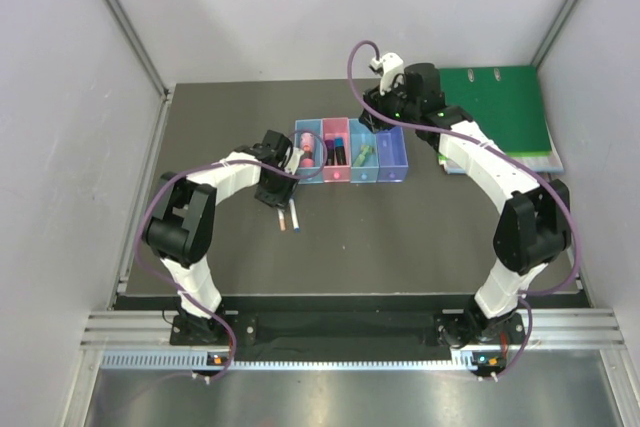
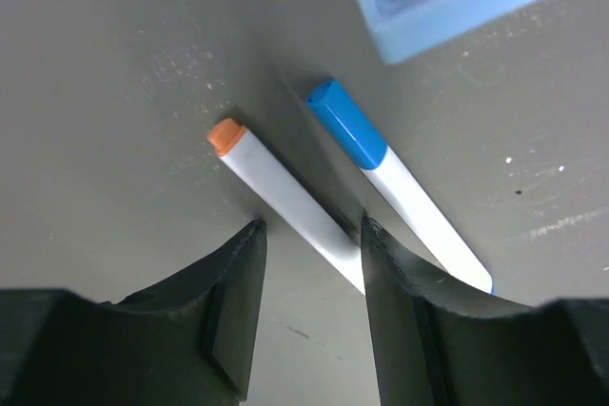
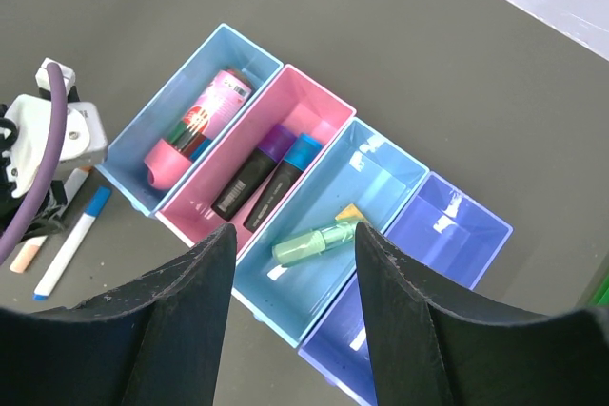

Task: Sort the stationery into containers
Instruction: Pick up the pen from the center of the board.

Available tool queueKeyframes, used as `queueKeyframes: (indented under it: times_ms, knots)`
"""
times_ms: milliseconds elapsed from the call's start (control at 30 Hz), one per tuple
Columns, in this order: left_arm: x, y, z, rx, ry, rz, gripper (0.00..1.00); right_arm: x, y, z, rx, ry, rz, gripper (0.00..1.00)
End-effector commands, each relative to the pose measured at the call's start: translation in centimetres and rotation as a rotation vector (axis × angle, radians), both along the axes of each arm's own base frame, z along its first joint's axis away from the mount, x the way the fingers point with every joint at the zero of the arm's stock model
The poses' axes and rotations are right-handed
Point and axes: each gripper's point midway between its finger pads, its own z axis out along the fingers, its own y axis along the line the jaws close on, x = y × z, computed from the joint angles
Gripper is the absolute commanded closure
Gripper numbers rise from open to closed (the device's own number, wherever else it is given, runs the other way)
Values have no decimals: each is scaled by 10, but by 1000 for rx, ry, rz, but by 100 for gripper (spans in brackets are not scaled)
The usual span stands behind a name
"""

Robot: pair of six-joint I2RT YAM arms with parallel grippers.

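Two thin white pens lie side by side on the dark table by the light blue bin [image 2: 447, 2]. One has an orange cap [image 2: 276, 183], the other a blue cap [image 2: 409, 202]. My left gripper [image 2: 309, 227] is low over them, open, its fingers astride the orange-capped pen's body. My right gripper [image 3: 295, 235] hangs open and empty above the row of bins. The light blue bin [image 3: 128, 154] holds a thick pink marker [image 3: 205, 121]. Two black markers [image 3: 262, 178] lie in the pink bin [image 3: 328, 102]. A mint green marker [image 3: 314, 240] and a tan eraser [image 3: 349, 213] lie in the blue bin [image 3: 400, 164]. The violet-blue bin [image 3: 457, 235] is empty.
A large green ring binder [image 1: 500, 107] lies at the back right, behind the right arm. The bins [image 1: 350, 152] stand in a row mid-table, with the pens [image 1: 290, 215] just in front of their left end. White walls close in the table on three sides.
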Motion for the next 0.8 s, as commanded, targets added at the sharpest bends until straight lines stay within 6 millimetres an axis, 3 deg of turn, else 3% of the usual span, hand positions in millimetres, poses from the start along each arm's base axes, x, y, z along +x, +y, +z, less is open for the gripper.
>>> queueKeyframes:
  times_ms: [0,300,567,767]
  knots:
    - [1,4,-8,18,-5,25,51,-2,-3,39,57,-77,-1,47]
    - [2,11,-1,53,-32,5,100,-4,-4,40,59,-74,-1,47]
    - [-7,22,20,77,-68,-14,100,-10,-6,40,53,-75,4,47]
    - [-13,23,66,58,-142,-69,100,-16,-11,41,33,-82,3,46]
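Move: The orange-capped pen lies between the left hand's open fingers, its middle right at the hand point and about 1 cm below. The blue-capped pen is some 4 cm to its right and 1 cm nearer; the pale blue tray's middle is about 15 cm ahead and 7 cm right of this hand. From the right hand the orange-capped pen is roughly 21 cm left, 14 cm back and 22 cm down. The left fingers pinch the orange-capped pen, then carry it up and left about 2 cm each, slightly back. ##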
